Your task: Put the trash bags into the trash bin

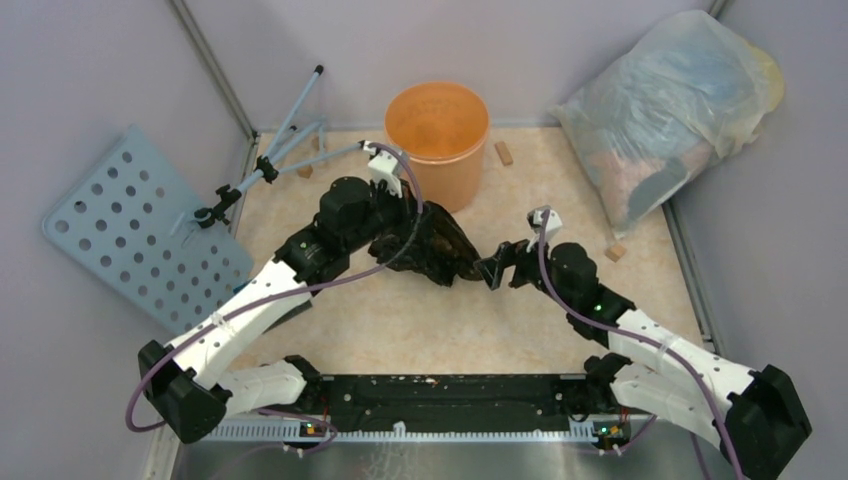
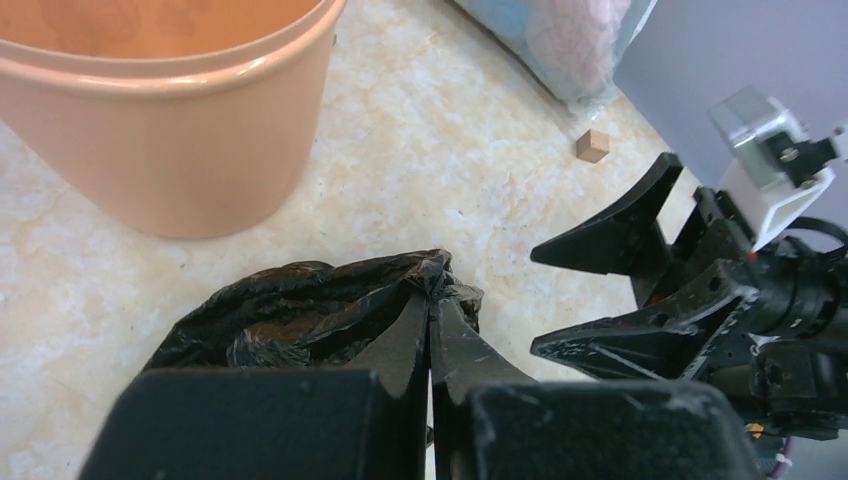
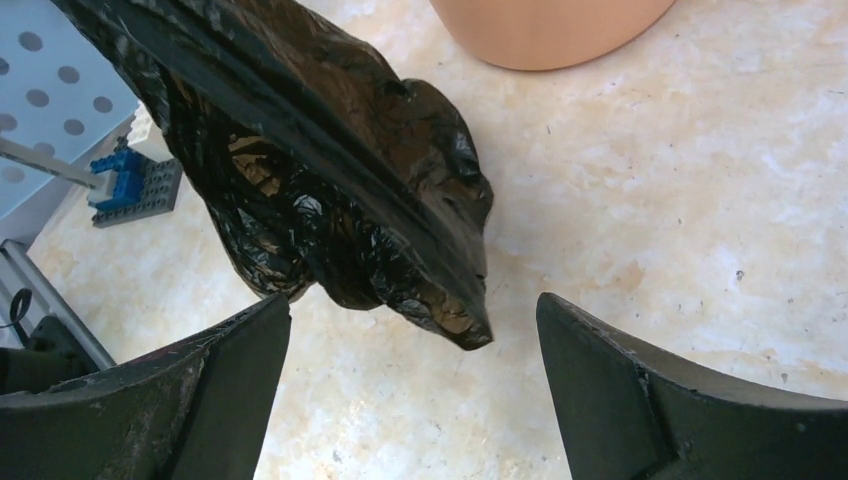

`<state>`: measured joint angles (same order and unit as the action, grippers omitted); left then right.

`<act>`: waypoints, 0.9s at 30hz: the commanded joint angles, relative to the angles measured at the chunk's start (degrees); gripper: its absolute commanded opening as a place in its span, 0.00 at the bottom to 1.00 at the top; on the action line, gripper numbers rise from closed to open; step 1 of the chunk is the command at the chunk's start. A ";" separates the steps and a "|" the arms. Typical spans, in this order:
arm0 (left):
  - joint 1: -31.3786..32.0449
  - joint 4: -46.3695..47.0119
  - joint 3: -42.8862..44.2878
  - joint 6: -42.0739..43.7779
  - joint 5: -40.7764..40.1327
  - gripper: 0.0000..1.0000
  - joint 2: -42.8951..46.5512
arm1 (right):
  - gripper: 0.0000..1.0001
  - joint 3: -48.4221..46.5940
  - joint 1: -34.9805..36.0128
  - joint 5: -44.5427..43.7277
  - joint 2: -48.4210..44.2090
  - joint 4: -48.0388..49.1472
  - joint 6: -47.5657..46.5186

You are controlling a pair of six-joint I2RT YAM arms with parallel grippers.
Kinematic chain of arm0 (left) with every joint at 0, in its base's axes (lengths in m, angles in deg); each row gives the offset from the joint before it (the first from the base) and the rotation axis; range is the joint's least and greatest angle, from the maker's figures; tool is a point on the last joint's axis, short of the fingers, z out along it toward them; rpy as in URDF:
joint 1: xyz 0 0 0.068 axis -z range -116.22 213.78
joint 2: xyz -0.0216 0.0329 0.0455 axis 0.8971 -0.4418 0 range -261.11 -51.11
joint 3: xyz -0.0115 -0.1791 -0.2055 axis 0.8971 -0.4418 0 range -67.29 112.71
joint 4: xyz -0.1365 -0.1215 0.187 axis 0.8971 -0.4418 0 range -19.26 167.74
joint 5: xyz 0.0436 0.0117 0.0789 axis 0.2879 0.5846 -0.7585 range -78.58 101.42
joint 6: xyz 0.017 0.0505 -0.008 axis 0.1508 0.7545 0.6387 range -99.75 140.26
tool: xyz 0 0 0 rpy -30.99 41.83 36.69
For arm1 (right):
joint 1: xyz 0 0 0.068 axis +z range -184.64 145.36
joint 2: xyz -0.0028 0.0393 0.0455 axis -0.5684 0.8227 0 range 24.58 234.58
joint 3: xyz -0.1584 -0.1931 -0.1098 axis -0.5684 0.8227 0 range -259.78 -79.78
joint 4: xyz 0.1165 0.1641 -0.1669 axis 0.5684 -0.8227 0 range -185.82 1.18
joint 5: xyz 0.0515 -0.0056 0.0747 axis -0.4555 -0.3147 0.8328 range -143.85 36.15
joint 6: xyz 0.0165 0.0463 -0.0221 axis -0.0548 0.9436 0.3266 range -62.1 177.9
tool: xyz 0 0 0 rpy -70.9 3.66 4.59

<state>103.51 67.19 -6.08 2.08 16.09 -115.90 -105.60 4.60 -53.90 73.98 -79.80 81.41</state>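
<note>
The orange trash bin (image 1: 437, 130) stands upright at the back middle of the table, and its wall shows in the left wrist view (image 2: 170, 130). A crinkled black trash bag (image 1: 435, 245) sits just in front of the bin. My left gripper (image 2: 432, 295) is shut on a pinched fold of the bag (image 2: 290, 310). My right gripper (image 1: 492, 270) is wide open just right of the bag and holds nothing. In the right wrist view the bag (image 3: 330, 170) hangs ahead of the spread jaws of the right gripper (image 3: 412, 300), its lowest tip between the fingertips and touching neither.
A big translucent stuffed bag (image 1: 670, 110) leans in the back right corner. A perforated blue-grey panel (image 1: 130, 230) and a thin metal stand (image 1: 290, 130) are at the left. Small wooden blocks (image 1: 503, 152) (image 1: 615, 252) lie on the table. Blue toy bricks (image 3: 125, 180) sit at the left edge.
</note>
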 commanded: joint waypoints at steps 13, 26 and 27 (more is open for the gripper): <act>-0.17 2.30 4.84 -2.47 2.94 0.00 3.17 | 0.93 -8.76 0.83 -15.57 12.73 2.28 6.87; -0.22 0.50 8.11 -1.17 1.08 0.00 5.20 | 0.93 -16.04 -0.20 -25.86 24.66 -2.40 23.07; -0.26 -0.29 8.91 -0.30 -0.01 0.00 5.59 | 0.92 -15.80 -0.55 -24.82 25.12 -2.54 22.89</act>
<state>103.51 66.60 -1.78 -0.13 18.62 -113.43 -118.82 4.67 -77.44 97.13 -80.70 101.25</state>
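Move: The left hand already pinches the trash bag, whose middle hangs straight below it, some 12 cm down. From the open right hand the bag's middle lies about 11 cm to the left, 4 cm ahead and near its own height, with the loose corner only 2 cm left, 1 cm ahead and 1 cm down. The trash bin's middle stands about 29 cm ahead, 9 cm left and 5 cm below that right hand. The right hand, its fingers staying wide open, dips about 3.5 cm and then sweeps forward some 8 cm along the loose right side of the trash bag, partly rising and sinking again on the way, while it turns about 30 degrees clockwise and tips its fingers a little down. The left hand keeps its pinch on the bag and lifts it about 5 cm, easing slightly back, so that the bag's loose edge comes close to the open right fingers. ##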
